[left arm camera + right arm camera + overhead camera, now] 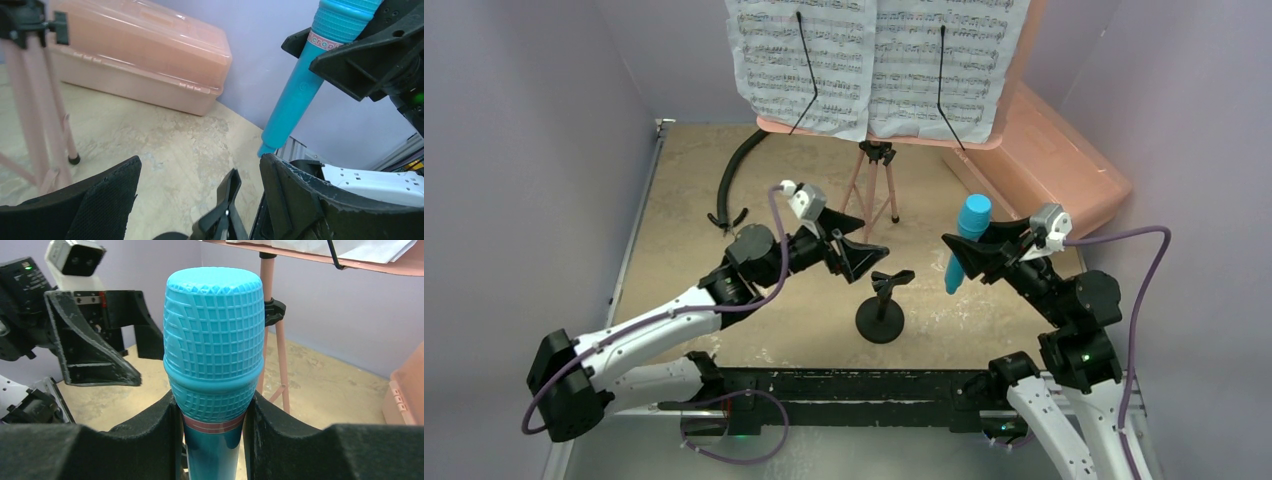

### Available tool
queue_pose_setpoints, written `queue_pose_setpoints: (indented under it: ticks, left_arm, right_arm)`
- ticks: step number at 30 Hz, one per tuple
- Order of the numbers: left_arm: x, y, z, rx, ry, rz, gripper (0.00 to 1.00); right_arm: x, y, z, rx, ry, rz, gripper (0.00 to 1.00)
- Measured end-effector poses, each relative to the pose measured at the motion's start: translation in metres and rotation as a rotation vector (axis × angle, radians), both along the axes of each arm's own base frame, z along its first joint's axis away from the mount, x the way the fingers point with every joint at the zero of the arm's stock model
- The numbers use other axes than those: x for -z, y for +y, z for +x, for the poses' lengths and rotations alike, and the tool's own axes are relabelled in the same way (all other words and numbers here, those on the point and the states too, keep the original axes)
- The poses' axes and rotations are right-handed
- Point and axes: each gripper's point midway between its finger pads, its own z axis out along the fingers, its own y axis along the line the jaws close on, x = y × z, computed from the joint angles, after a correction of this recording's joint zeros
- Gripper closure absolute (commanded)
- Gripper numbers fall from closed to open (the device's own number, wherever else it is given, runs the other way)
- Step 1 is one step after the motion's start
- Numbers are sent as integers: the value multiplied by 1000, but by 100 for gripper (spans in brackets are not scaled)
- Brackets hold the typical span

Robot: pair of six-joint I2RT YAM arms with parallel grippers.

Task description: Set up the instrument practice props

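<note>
The pink music stand (879, 190) stands on its tripod at the back, with two white sheet-music pages (804, 60) (944, 60) clipped side by side on its desk. My right gripper (971, 255) is shut on the blue toy microphone (969, 240), holding it upright above the table, head up. In the right wrist view the microphone (215, 340) fills the gap between the fingers (150, 435). The small black mic stand (881, 310) stands on its round base at centre front. My left gripper (856, 238) hangs open just left of and above its clip (227, 200), holding nothing.
A large translucent pink box (1054, 160) lies along the back right wall. A curved black hose (734, 180) lies at the back left. The tripod legs (35, 100) stand close behind my left gripper. Purple walls close in three sides.
</note>
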Motion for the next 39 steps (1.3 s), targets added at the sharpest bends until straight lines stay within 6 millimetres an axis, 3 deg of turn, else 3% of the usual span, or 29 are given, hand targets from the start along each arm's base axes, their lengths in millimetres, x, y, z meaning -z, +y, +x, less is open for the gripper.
queue_pose_setpoints:
  ticks: [8,12,17,26,29,36,39]
  left_arm:
    - [2,55,-26,-76,-60,-67,12]
    - [1,65,-36,-67,-137,-57,11]
    - [11,58,-41,-10,-225,19,11]
    - [62,31,-44,140,-259,189,13]
    - [68,25,-44,167,-264,198,13]
    - [76,9,-50,210,-308,209,12]
    - [80,1,-55,232,-327,222,12]
  right_arm:
    - [17,3,5,-12,-9,-4,100]
    - [34,5,4,-22,-25,-6,100]
    - [47,6,7,-22,-48,0,100]
    - [48,13,7,-71,-105,-12,100]
    - [50,18,5,-100,-148,-13,100]
    - [77,20,11,-108,-161,-11,100]
    - [74,22,8,-123,-194,-3,100]
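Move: The microphone stand, a clip on a round black base, lies about 5 cm back and 5 cm to the right of the open left gripper, its middle some 18 cm below. From this gripper the blue microphone is 16 cm to the right, nearly level. For the right gripper, which holds the microphone, the stand is about 12 cm left, 2 cm back and 28 cm down. The tripod foot lies 16 cm ahead and 15 cm left of the right gripper. Draw the open left gripper left and slightly back, then reverse rightward and sink about 8 cm towards the microphone stand, swinging the fingers some 15 degrees clockwise to face its clip; keep them wide and don't touch yet. Meanwhile lower the right gripper, still gripping the upright microphone, about 7.5 cm, easing a little left. ##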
